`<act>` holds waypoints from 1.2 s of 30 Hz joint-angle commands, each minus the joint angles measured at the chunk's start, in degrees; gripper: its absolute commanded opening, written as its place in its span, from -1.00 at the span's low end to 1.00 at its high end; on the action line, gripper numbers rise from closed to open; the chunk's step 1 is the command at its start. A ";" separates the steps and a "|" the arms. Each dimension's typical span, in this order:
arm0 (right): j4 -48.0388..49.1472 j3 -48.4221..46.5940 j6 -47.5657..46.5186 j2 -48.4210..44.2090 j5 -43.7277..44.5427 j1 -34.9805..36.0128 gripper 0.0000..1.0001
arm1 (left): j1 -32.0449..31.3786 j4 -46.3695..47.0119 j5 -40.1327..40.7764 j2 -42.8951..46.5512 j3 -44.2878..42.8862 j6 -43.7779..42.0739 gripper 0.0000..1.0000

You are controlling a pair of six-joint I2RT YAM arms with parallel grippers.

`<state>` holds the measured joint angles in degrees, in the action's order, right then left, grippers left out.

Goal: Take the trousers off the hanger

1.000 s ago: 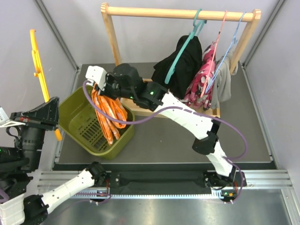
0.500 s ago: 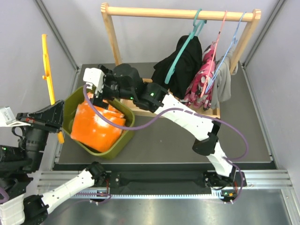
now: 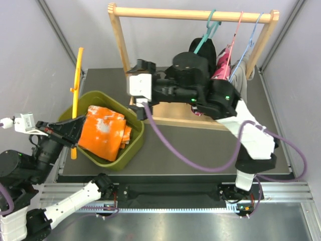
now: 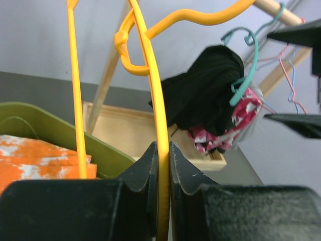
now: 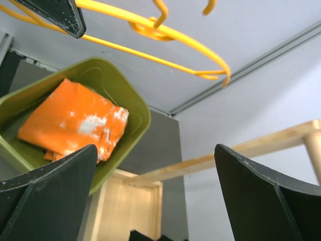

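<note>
The orange trousers [image 3: 103, 133] lie folded in the green basket [image 3: 133, 145], off the hanger; they also show in the left wrist view [image 4: 35, 153] and the right wrist view [image 5: 75, 118]. The bare yellow hanger [image 3: 76, 95] stands upright over the basket's left rim, and my left gripper [image 3: 75, 131] is shut on its lower bar [image 4: 161, 125]. My right gripper [image 3: 135, 90] hovers above the basket's back right corner. It is open wide with nothing between its fingers [image 5: 55, 175].
A wooden clothes rail [image 3: 193, 14] stands at the back. It carries a black garment on a teal hanger [image 3: 200, 60], a pink patterned one [image 3: 220, 75] and a grey one [image 3: 241, 85]. Its wooden base [image 3: 200, 121] lies to the right of the basket. Grey walls close in both sides.
My right gripper opened, dropped the trousers into the basket, and drew back right toward the rail. The left gripper carried the hanger to the right, over the basket's rim.
</note>
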<state>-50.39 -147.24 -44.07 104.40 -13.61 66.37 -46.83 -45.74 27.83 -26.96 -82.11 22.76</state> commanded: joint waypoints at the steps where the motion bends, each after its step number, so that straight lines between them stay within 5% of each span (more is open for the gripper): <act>1: -6.20 1.07 -5.40 -4.46 1.64 0.69 0.99 | 0.25 -1.63 -5.51 -0.55 0.54 2.37 -1.00; 19: -9.99 -0.86 -4.71 -15.62 1.66 -11.24 1.00 | 0.07 16.44 -16.58 -8.89 7.83 10.46 -1.00; 36: -8.50 12.67 2.24 -32.76 -0.80 -27.78 1.00 | 0.33 36.50 -6.75 -27.43 1.34 9.40 -1.00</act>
<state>-60.23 -136.68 -44.01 73.12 -12.88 40.51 -46.81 -18.33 17.85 -52.16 -76.84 32.86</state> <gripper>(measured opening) 0.996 0.147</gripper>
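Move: From the left hand, which already holds the empty yellow hanger, the bare left part of the rack's bar lies some 35 cm ahead, 22 cm right and 9 cm above; the basket with the orange trousers is about 16 cm ahead, 2 cm right and 28 cm below. From the open right hand, the black trousers hang roughly 29 cm ahead, 18 cm right and 16 cm below, the pink trousers 27 cm ahead, 29 cm right and 18 cm below. Keeping its pinch on the yellow hanger, the left hand carries it right towards the rack, dipping about 3 cm at first, then swinging forward as well and climbing back to its starting height, some 16 cm right and 10 cm forward in all, with a slight clockwise turn. The right hand, empty and still wide open, clears out of its way, drawing about 26 cm right and 8 cm up while it turns nearly 30 degrees clockwise, so that its fingers swing from left towards the rack. ##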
